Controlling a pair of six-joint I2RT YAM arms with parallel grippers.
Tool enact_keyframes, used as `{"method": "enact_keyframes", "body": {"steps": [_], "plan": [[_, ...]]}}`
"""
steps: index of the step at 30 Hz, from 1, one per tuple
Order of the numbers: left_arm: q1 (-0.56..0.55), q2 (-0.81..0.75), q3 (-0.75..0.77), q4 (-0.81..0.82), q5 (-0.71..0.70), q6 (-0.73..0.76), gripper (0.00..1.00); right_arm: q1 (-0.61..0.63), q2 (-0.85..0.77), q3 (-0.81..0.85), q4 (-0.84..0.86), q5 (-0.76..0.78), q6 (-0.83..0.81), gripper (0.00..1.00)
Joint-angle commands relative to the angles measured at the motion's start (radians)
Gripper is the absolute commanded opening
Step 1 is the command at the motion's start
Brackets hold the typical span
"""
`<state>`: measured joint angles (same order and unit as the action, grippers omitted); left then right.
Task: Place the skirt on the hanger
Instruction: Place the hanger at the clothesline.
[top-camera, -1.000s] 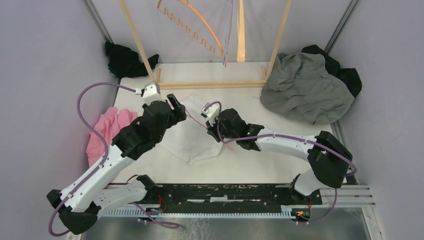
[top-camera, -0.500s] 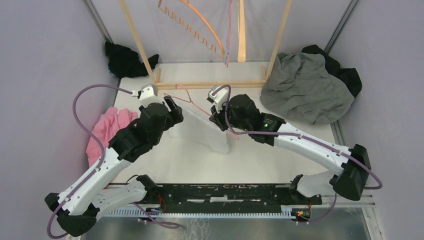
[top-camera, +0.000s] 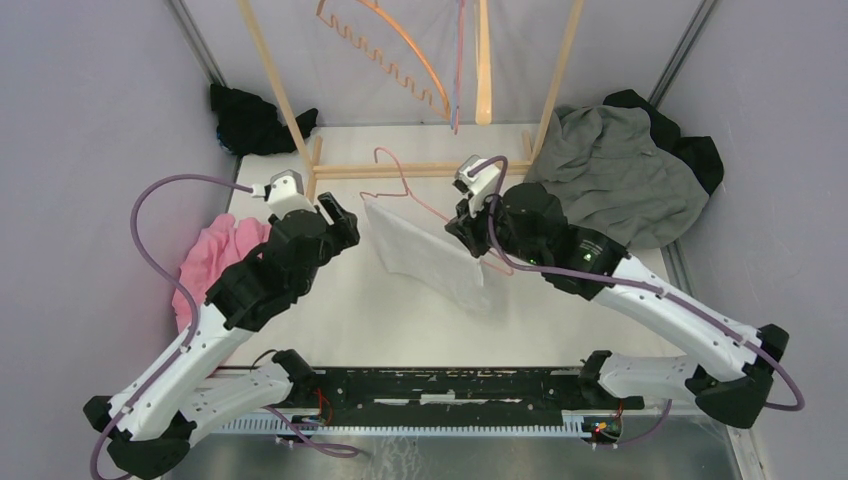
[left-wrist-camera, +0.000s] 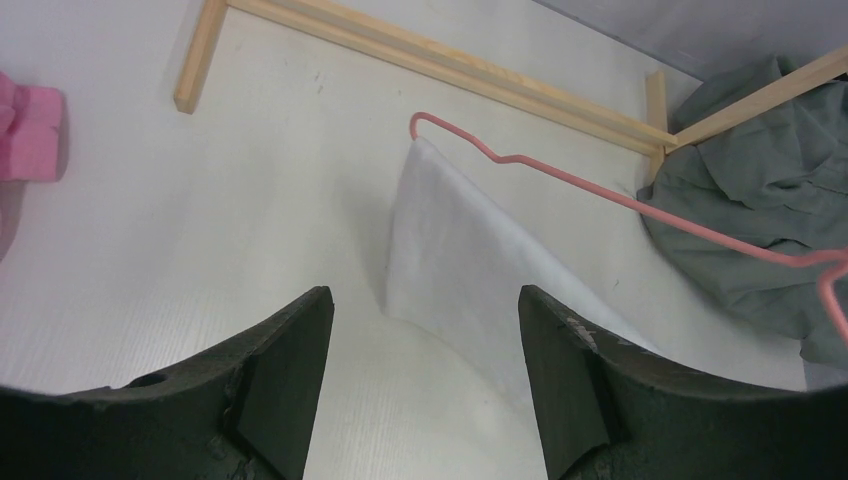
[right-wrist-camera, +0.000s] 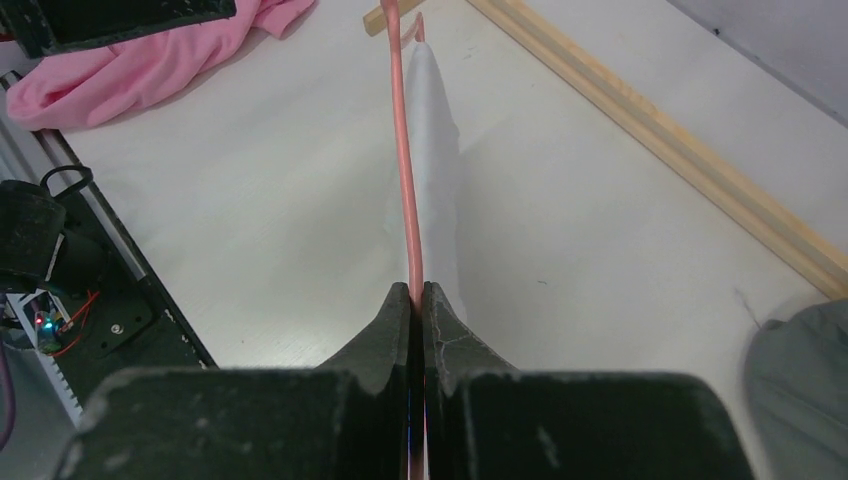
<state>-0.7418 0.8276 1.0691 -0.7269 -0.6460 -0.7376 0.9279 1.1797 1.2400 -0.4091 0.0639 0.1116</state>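
A white skirt (top-camera: 430, 255) hangs from a pink wire hanger (top-camera: 400, 185) above the middle of the table, its lower edge near or on the surface. My right gripper (top-camera: 470, 222) is shut on the hanger's wire at the skirt's right end; in the right wrist view the pink hanger (right-wrist-camera: 403, 170) runs straight out of the closed right gripper (right-wrist-camera: 416, 290), with the skirt (right-wrist-camera: 440, 150) draped beside it. My left gripper (top-camera: 340, 215) stands open just left of the skirt, apart from it. In the left wrist view the skirt (left-wrist-camera: 470, 260) and hanger (left-wrist-camera: 560, 178) lie beyond the empty left gripper (left-wrist-camera: 422, 295).
A wooden rack (top-camera: 420, 170) stands at the back, with more hangers (top-camera: 400, 60) hanging from it. A grey garment heap (top-camera: 610, 175) lies at the back right, a black garment (top-camera: 250, 120) at the back left, and a pink garment (top-camera: 215, 255) at the left edge.
The right arm has raised the hanger and carried it back and to the right, lifting the skirt from flat on the table to hanging. The left arm drew back slightly to the left.
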Motion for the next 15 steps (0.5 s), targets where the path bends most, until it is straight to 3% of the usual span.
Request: {"method": "enact_keyframes", "body": {"steps": [1,15], "plan": [[0.001,-0.019,0.032,0.009,-0.031,0.053,0.75,-0.004,-0.147,0.024,0.010,0.070,0.027,0.01],[0.002,0.021,0.011,0.061,0.018,0.075,0.75,-0.003,-0.446,-0.019,-0.244,0.286,0.066,0.01]]}}
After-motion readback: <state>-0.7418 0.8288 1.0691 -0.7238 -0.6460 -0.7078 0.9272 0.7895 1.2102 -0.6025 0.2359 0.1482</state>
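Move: Ahead of the right hand, which already holds the pink hanger with the white skirt on it, the clothesline's middle lies out of sight some 37 cm farther out, about 5 cm left and 25 cm up. The wooden hanger hangs roughly 35 cm ahead, 4 cm right and 18 cm up, the orange hanger about 30 cm ahead, 12 cm left and 10 cm up. From the left hand the clothesline's middle is about 36 cm ahead, 13 cm right and 27 cm up. Swinging the loaded hanger to its right, the right hand travels about 10 cm away from the left gripper, rising some 6 cm and drawing back 4 or 5 cm. The climb levels off near the end while the wrist turns roughly 10 degrees clockwise. The shut fingers keep their pinch on the pink hanger's side nearer the base. ##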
